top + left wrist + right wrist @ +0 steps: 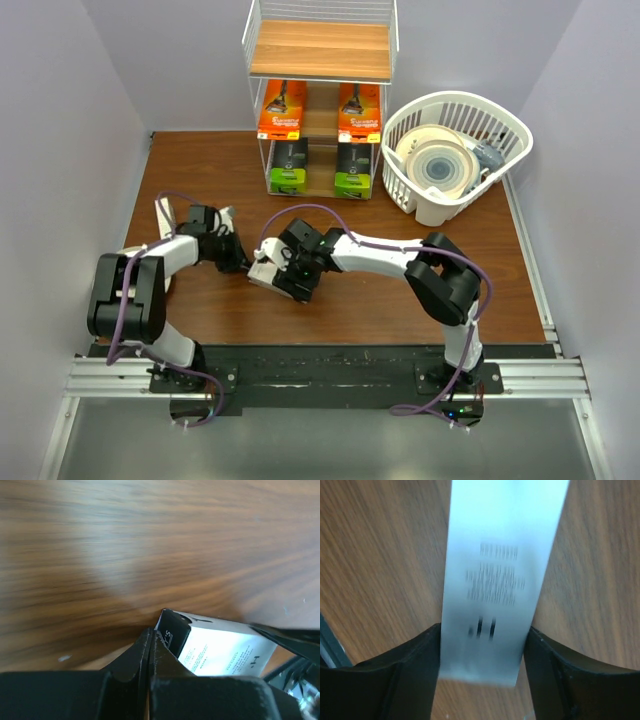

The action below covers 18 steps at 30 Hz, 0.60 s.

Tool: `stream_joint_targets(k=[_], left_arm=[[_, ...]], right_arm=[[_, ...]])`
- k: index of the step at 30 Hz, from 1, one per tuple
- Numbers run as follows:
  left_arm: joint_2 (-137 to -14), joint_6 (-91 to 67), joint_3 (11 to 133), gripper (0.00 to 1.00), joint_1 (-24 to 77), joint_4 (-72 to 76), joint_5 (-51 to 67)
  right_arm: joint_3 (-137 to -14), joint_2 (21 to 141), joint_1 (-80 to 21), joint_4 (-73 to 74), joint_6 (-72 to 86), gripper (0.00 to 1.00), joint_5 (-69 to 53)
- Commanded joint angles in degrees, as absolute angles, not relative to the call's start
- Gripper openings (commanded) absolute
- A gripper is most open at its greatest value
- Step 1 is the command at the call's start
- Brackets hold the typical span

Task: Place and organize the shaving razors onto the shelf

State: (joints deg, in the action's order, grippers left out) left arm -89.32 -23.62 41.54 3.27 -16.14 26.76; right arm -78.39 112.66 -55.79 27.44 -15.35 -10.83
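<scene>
A long slim white razor box [264,276] lies on the wooden table in front of the shelf [320,52]. My right gripper [285,272] is down over it. In the right wrist view both fingers [420,655] sit along its long sides, and the right gripper [484,631] is open around the white box [505,540]. My left gripper [240,262] is shut and empty, its tip [150,632] against the box's dark end [172,635]. Two orange razor cards [281,110] stand on the shelf's middle board. Two black boxes with green ends [288,166] stand on the bottom board.
A white slotted basket [505,125] holding round cream plates [440,165] stands right of the shelf. The shelf's top board [320,50] carries nothing. Grey walls close in the table on the left, right and back.
</scene>
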Motion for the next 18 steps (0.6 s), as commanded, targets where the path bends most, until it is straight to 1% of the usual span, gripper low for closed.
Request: stream_joint_targets(k=[1,2,4,8,15,18], left_arm=[[-90.27,-24.0,45.95,0.0,7.38,-20.11,32.98],[-89.65,-23.3,46.66,0.0,7.12,-21.52,29.04],[-88.77,-21.62,47.55,0.0,6.24,-24.16,25.85],[-87.01,-21.18,46.41,0.0,2.91,-24.7,23.99],[-84.2,-21.71,45.88,0.0,0.0,-24.52,23.64],[-82.71,-21.36,45.79,0.0,-2.81,-24.7,23.91]], right_arm=[[-80.6,115.31,-57.22,16.79,-16.08,0.73,-11.35],[-80.07,114.44,-57.22,16.79,-16.08,0.76,-9.77],[-79.28,113.3,-57.13,16.27,-15.82,0.82,-7.83],[-76.47,109.17,-56.87,15.91,-15.56,0.87,-5.63],[-73.83,107.14,-56.69,16.52,-15.91,0.88,-5.1],[-73.3,107.23,-56.51,16.96,-16.78,0.88,-4.66]])
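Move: The white razor box is between the right gripper's fingers, held near its right end; its middle lies about 4 cm to the hand's left, 2 cm forward and a bit lower. From the left hand's closed fingertips, at the black end, that middle is roughly 7 cm right and 4 cm back. Counted from the left hand, the left green box on the shelf stands some 21 cm ahead and 8 cm right, and the second white box about 18 cm left and 11 cm ahead. Open the right gripper to let go of the razor box and shift it left about 3 cm and slightly forward along the box, then ease partly back right and rise some 2 cm. Nudge the box's black end rightward about 2 cm with the left gripper kept shut, then draw it left about 4 cm and up, clear of the box. ##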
